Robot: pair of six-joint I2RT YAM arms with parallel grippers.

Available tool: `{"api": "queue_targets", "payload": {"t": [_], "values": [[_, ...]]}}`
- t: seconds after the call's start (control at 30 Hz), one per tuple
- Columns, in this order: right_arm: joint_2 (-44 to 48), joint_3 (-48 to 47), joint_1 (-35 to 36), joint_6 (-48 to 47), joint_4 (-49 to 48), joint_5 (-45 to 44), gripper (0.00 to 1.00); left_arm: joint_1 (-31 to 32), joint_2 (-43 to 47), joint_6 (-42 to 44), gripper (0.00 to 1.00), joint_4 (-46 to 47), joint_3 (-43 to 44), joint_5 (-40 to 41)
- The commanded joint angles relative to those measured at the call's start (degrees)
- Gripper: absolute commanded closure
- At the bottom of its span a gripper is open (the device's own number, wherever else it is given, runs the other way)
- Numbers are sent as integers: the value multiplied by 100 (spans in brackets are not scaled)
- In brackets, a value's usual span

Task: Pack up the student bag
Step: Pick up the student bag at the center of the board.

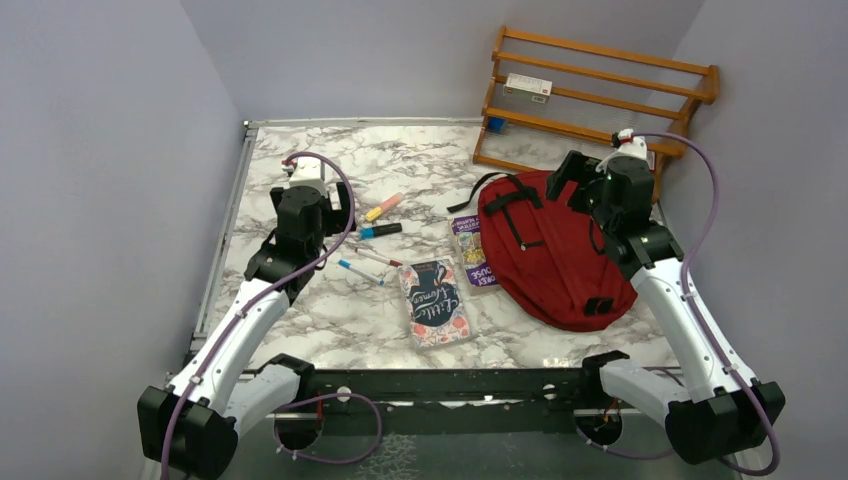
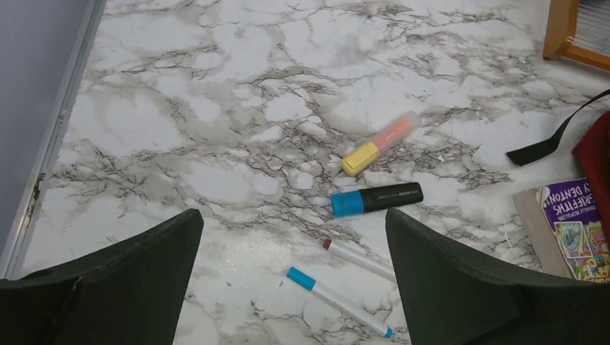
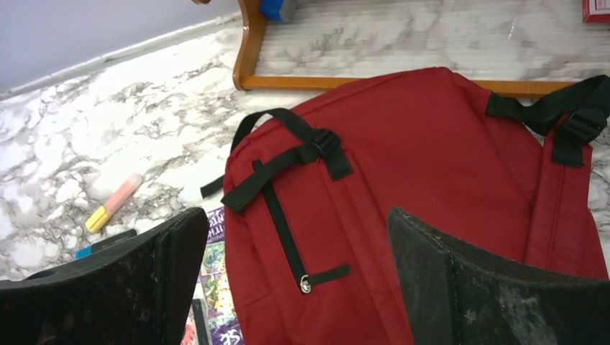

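The dark-red student bag [image 1: 555, 260] lies flat and zipped at the right of the marble table, with its black straps on top. My right gripper [image 1: 578, 178] hovers over its far end, open and empty. In the right wrist view the bag [image 3: 431, 144] fills the space between the open fingers, with a zipper pull [image 3: 306, 284] below centre. My left gripper [image 1: 335, 200] is open and empty above the left of the table. In the left wrist view it [image 2: 293, 215] frames a white pen with a blue cap [image 2: 338, 300] and a red-tipped pen [image 2: 357, 259].
A yellow-orange highlighter [image 2: 381, 142] and a blue-capped black highlighter [image 2: 376, 199] lie beyond the pens. A floral book [image 1: 435, 300] lies mid-table. A purple book [image 1: 474, 252] lies against the bag's left edge. A wooden rack [image 1: 600, 95] leans at the back right.
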State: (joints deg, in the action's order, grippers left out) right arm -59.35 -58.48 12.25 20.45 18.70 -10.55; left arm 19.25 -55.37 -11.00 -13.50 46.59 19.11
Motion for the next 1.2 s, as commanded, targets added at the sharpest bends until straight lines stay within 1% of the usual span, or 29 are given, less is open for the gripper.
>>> {"api": "queue_targets", "payload": {"t": [0.0,0.17,0.27,0.3,0.43,0.5,0.63,0.77,0.87,0.97,1.0,1.03,1.17], "values": [[-18,-208,-42,35,500,34,0,40,54,97,2,-51,191,31],[-240,-353,-47,169,919,-292,0,44,-264,334,1,-325,361,19],[-458,-487,-49,315,1275,-484,0,47,-449,139,1,-426,431,262],[-494,-491,-50,336,1327,-495,0,48,-462,34,1,-435,445,212],[-510,-438,-54,378,1509,-383,0,51,-470,-493,1,-430,441,-102],[-564,-517,-56,356,1805,-251,0,53,-596,-427,1,-553,496,-343],[-723,-613,-56,489,2559,-74,0,53,-972,-380,1,-835,721,-317],[-686,-313,-56,644,2884,388,0,53,-939,-500,1,-681,683,-440],[-583,-89,-56,835,3024,460,0,49,-940,-755,1,-470,632,-569],[-353,42,-56,1050,2961,573,0,60,-1031,-604,1,75,580,-1329],[-284,43,-56,1112,2919,653,0,102,-1061,-483,1,293,575,-1641],[-208,37,-56,1152,2863,714,0,276,-1078,-327,1,501,560,-1761],[-77,-207,-56,1343,2904,702,0,1437,-1137,787,1,1298,443,-1389]]}}
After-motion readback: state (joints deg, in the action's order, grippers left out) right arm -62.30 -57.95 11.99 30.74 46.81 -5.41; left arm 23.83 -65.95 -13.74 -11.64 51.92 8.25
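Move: The student bag's middle lies almost directly under my right hand, some 22 cm down and about 2 cm left. The purple book lies about 23 cm left of that hand and level with it, about 25 cm lower. From my left hand the bag's middle is roughly 55 cm right, 1 cm ahead and 17 cm below, with the black highlighter nearer, about 12 cm right, 6 cm ahead and 20 cm down. I lower my right hand about 11 cm towards the red bag while drawing it back some 8 cm and tipping its fingers down, easing up slightly at the end. My left hand first sinks a few centimetres, then swings right towards the bag, rising a little and turning clockwise. Both grippers stay wide open, touching nothing. ##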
